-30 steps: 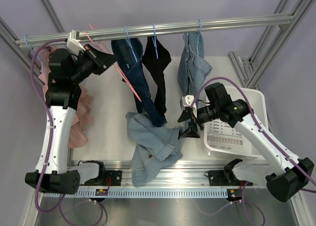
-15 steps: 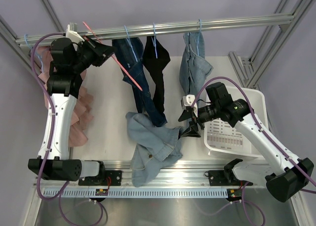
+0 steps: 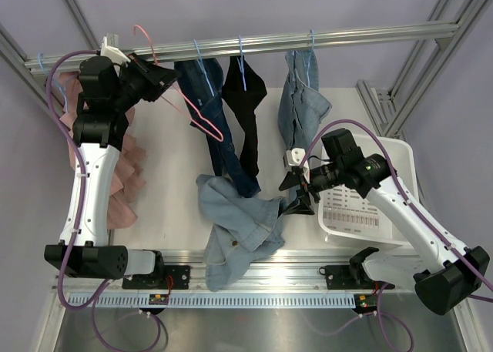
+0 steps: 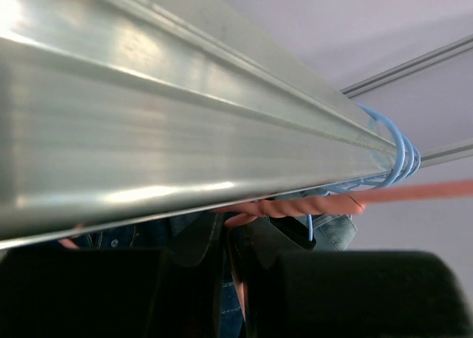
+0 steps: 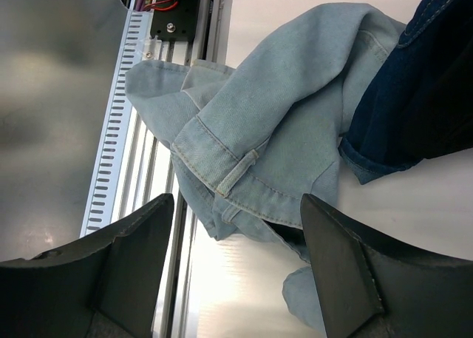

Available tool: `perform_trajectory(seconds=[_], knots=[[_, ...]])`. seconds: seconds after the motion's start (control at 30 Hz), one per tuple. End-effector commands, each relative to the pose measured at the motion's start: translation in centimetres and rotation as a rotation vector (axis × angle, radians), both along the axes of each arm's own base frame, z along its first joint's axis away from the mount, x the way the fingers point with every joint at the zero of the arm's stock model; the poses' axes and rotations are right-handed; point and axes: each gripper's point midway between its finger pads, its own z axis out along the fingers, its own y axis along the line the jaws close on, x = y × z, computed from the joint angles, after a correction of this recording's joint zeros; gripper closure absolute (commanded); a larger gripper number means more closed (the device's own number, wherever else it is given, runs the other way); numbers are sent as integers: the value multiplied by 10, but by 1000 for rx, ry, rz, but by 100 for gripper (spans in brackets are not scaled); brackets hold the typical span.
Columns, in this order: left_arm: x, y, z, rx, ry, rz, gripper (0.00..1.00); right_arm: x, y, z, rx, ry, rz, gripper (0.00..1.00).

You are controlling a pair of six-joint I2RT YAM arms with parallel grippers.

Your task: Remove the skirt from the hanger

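Observation:
The light denim skirt (image 3: 239, 221) lies crumpled on the table near the front edge, off any hanger; it fills the right wrist view (image 5: 281, 131). A bare pink wire hanger (image 3: 199, 113) is held up by my left gripper, its hook above the bar. My left gripper (image 3: 171, 81) is shut on the hanger's twisted neck (image 4: 318, 205) just under the rail (image 4: 148, 131); the gripper (image 4: 233, 231) shows dark and close. My right gripper (image 3: 296, 192) is open and empty, hovering just right of the skirt, its jaws wide apart (image 5: 236, 212).
On blue hangers (image 4: 395, 153) hang dark jeans (image 3: 212, 105), a black garment (image 3: 246, 113) and light blue jeans (image 3: 304, 98). A pink garment (image 3: 123, 167) hangs at the left behind my left arm. A white basket (image 3: 385, 206) stands at the right.
My left gripper has moved the pink hanger toward the rail and turned it, so its hook now stands above the bar. The right arm and the skirt have not moved.

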Motion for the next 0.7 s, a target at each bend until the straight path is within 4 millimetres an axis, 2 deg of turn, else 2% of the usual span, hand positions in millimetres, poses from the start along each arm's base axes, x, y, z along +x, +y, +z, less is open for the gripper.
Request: perform_trajectory(seconds=[0.0,0.23,0.67], knots=[[4,6,11,-12,-15,36,84,-3,-1,5,23,-15,21,22],[1,7,17,-14,-28,38,78,-3,-1,3,18,-13,24,22],[-25,9,24,2,-57,43,48,-2,-2,0,7,-5,24,22]])
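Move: The left fingertips are still around the twisted neck of the pink hanger, with the rail, where its hook crosses, about 3 cm ahead and 3 cm above, neither left nor right. The dark jeans hang beneath the rail, their middle some 8 cm to the right, 2 cm ahead and well below; the black garment is about 16 cm to the right and 3 cm ahead. From the right hand, that crossing lies roughly 25 cm ahead, 26 cm to the left and 24 cm higher. The left hand stays almost in place just under the rail while its fingers, barely parted to begin with, spread to about half open and let go of the pink hanger's neck. Only near the end does it start to ease straight back from the rail, about 1 cm, with the wrist held as it was and the fingers still opening on either side of the wire. ##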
